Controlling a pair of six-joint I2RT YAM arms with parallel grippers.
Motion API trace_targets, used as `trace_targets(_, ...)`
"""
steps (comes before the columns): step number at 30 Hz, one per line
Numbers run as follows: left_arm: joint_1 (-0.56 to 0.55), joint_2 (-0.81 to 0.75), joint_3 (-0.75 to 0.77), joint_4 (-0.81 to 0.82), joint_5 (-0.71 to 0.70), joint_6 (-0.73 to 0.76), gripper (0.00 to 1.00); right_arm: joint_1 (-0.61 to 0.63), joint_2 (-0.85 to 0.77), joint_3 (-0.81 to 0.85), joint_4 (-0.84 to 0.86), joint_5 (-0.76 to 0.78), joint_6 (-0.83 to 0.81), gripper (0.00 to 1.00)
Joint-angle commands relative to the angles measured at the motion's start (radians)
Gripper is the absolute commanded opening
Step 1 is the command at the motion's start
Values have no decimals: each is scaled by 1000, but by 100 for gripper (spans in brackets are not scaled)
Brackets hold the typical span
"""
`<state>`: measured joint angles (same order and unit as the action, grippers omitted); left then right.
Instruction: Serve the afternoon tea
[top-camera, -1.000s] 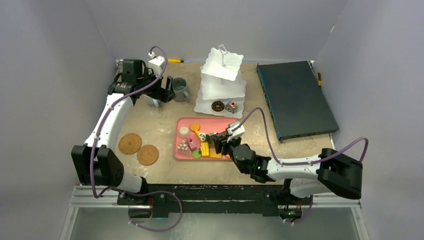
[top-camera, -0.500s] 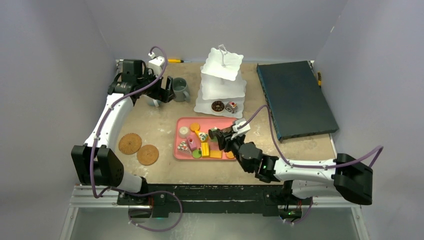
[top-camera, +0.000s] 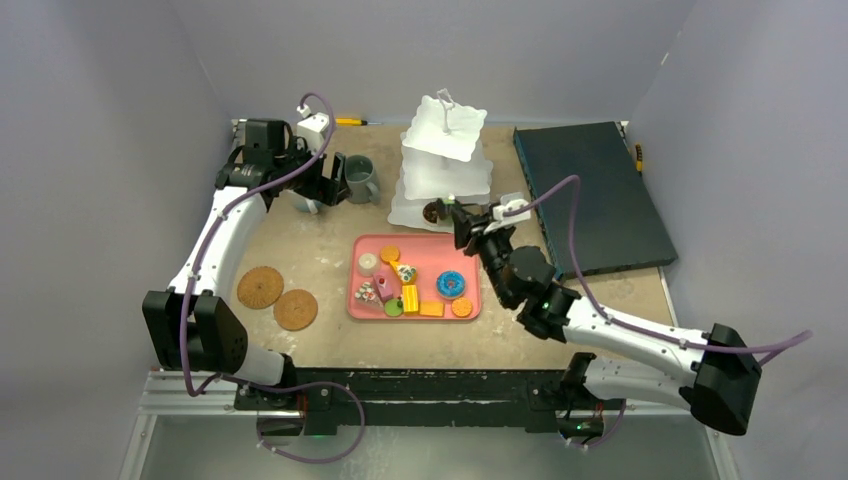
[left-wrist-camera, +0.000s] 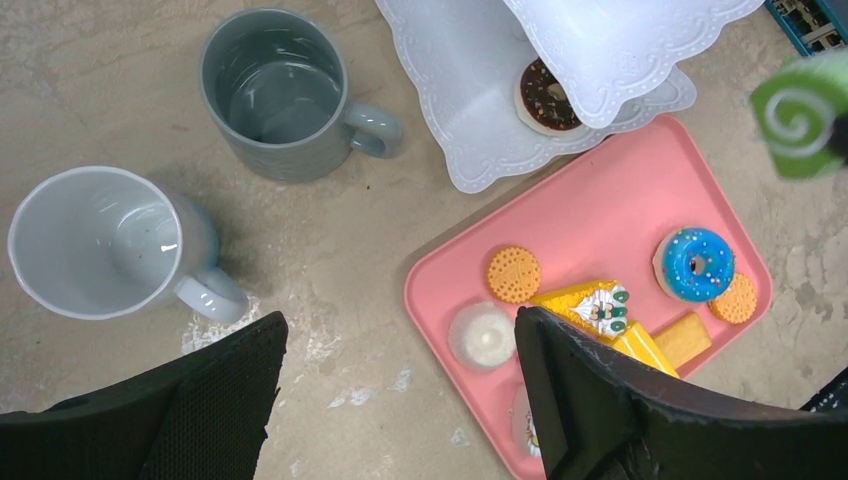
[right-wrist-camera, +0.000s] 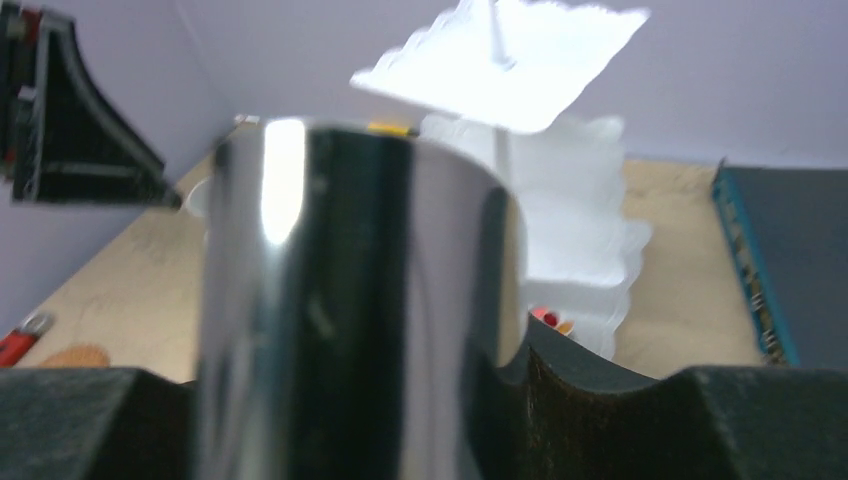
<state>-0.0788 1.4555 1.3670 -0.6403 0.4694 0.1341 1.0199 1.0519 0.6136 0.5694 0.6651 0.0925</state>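
Note:
The white three-tier stand (top-camera: 445, 160) stands at the back with a chocolate donut (left-wrist-camera: 545, 95) and another pastry on its bottom tier. My right gripper (top-camera: 478, 228) is shut on black tongs (right-wrist-camera: 350, 300) and sits at the stand's front right edge. A green swirl pastry (left-wrist-camera: 800, 115) shows at the tongs' tip. Other pastries, among them a blue donut (left-wrist-camera: 695, 265), lie on the pink tray (top-camera: 372, 245). My left gripper (left-wrist-camera: 398, 330) hangs open above the table near the white mug (left-wrist-camera: 95, 240) and grey mug (left-wrist-camera: 275, 95). Two cork coasters (top-camera: 260, 287) lie at the left.
A dark blue flat box (top-camera: 590, 200) fills the back right of the table. A yellow-handled tool (top-camera: 352, 121) lies along the back wall. Grey walls close in the left, back and right sides.
My right arm has swung from over the pink tray up and back to the stand's bottom tier, carrying the tongs. The blue donut on the tray is now uncovered. The left arm has stayed still.

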Motion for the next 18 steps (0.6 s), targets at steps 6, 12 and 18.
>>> trace_targets(6,7,-37,35,-10,15,11,83,-152,23,135,48,-132,-89,34)
trace_targets(12,8,-34,34,-8,21,10,83,-225,66,144,94,-182,-89,34)
trace_targets(18,8,-29,34,-2,25,9,83,-270,120,145,172,-203,-122,33)
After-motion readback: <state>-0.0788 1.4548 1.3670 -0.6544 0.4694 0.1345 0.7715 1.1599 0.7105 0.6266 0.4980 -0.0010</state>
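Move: The right hand still holds the tongs with the green roll cake in their tips, and the stand's middle tier lies about 18 cm ahead of this hand, 6 cm left and 15 cm below. Some 26 cm below the hand on the bottom tier, the chocolate donut is about 12 cm ahead and 8 cm left, the cherry roll 12 cm ahead and 2 cm left. The pink tray's middle is 13 cm left and 2 cm back. From the idle left hand, the middle tier is some 9 cm ahead, 21 cm right and 10 cm down. Keeping its grip on the tongs, with the green roll cake still pinched in their tips, the right hand swings forward and somewhat to the right while climbing about 4 cm, taking the cake up from over the bottom tier's front towards the middle tier. It then carries on forward, some 6.5 cm in all, while sinking about 2 cm, and turns only about 5 degrees clockwise, so that the cake comes over the middle tier's right front part. ##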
